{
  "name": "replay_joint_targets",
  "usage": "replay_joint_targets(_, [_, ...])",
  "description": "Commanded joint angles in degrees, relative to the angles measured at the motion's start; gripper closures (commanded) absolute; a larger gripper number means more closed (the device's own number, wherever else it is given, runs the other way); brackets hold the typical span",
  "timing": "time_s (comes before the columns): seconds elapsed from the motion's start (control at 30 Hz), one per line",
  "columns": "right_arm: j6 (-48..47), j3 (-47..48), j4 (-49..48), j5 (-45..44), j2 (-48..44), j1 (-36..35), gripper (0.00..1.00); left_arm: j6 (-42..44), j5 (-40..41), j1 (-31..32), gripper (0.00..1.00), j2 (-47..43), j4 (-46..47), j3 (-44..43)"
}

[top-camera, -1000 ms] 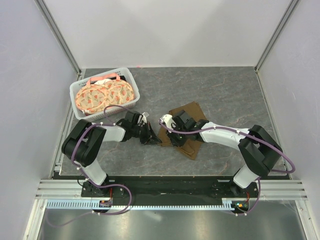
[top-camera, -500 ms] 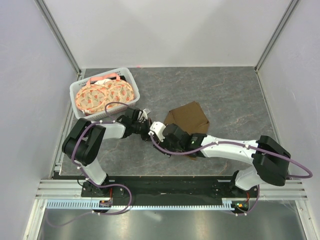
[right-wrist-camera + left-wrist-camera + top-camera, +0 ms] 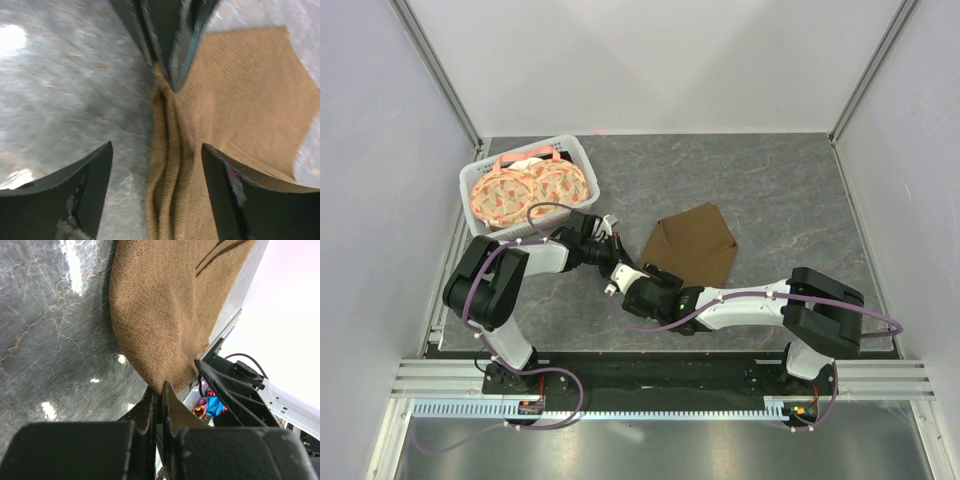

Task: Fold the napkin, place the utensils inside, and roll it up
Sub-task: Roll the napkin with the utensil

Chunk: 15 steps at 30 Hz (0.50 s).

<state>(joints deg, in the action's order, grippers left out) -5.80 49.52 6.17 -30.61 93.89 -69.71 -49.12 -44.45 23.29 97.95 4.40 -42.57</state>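
Note:
The brown napkin (image 3: 692,245) lies mostly flat on the table, its left corner drawn into a point with ridged folds (image 3: 172,165). My left gripper (image 3: 624,262) is shut on that corner; in the left wrist view the cloth (image 3: 165,310) runs into the closed fingertips (image 3: 161,388). My right gripper (image 3: 626,282) hovers just in front of it, open. Its two fingers straddle the wrinkled corner (image 3: 156,150) without touching it, and the left gripper's fingers (image 3: 167,45) show beyond. The utensils are out of view.
A white basket (image 3: 480,178) holding an orange-patterned cloth bag stands at the back left. The right arm (image 3: 740,305) stretches low across the table's near side. Metal frame posts and grey walls bound the table.
My right gripper has opened and let go of the napkin, and its arm has swung left toward the near edge. The napkin now lies spread flatter. The left gripper still pinches its corner.

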Motion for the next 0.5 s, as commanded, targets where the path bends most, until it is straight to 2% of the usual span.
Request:
replay_joint_targets(0.0, [0.7, 0.3, -1.2, -8.9, 2.3, -0.2, 0.26, 2.3, -2.8, -0.8, 0.98, 0.7, -1.4, -2.3])
replay_joint_targets(0.17, [1.6, 0.1, -0.5, -11.3, 4.5, -0.7, 0.35, 2.7, -3.4, -1.6, 0.98, 0.8, -1.7, -2.6])
replay_joint_targets(0.27, [1.8, 0.9, 0.1, -12.8, 6.4, -0.7, 0.44, 3.0, -3.8, -1.8, 0.98, 0.9, -1.9, -3.0])
replay_joint_targets(0.3, [1.8, 1.4, 0.6, -12.5, 7.1, -0.7, 0.51, 3.1, -4.0, -2.0, 0.98, 1.0, -1.9, -3.1])
replay_joint_targets(0.37, [1.4, 2.5, 1.9, -11.0, 8.3, -0.7, 0.58, 3.4, -4.5, -2.3, 0.98, 1.1, -1.9, -3.2])
replay_joint_targets(0.43, [0.7, 2.9, 2.5, -7.9, 8.2, -0.7, 0.71, 4.1, -5.2, -2.4, 0.98, 1.3, -1.9, -3.4])
replay_joint_targets(0.47, [0.5, 2.9, 2.8, -6.8, 8.0, -0.6, 0.82, 4.3, -5.7, -2.5, 0.95, 1.2, -2.0, -3.5])
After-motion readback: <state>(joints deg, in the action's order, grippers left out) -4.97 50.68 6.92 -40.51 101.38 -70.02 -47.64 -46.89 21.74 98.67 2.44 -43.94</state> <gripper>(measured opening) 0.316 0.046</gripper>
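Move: Just below the right hand's open fingers is the napkin's rolled edge, about 3 cm down, 1 cm ahead and 2 cm to the right. The end pinched by the left fingers lies some 6 cm left and 3 cm ahead of the right hand, and the napkin's flat part spreads about 9 cm ahead and 7 cm right. From the left hand, that stretch of rolled edge is roughly 8 cm right, 2 cm back and 3 cm lower. Sinking about 2.5 cm onto the napkin's rolled edge, the right hand also slides some 2 cm right, away from the left fingers, and slightly forward. It rolls about 10 degrees, its left side dipping, while its wide-open fingers close to roughly a third, straddling the edge. The left hand stays nearly put, still pinching its end. ##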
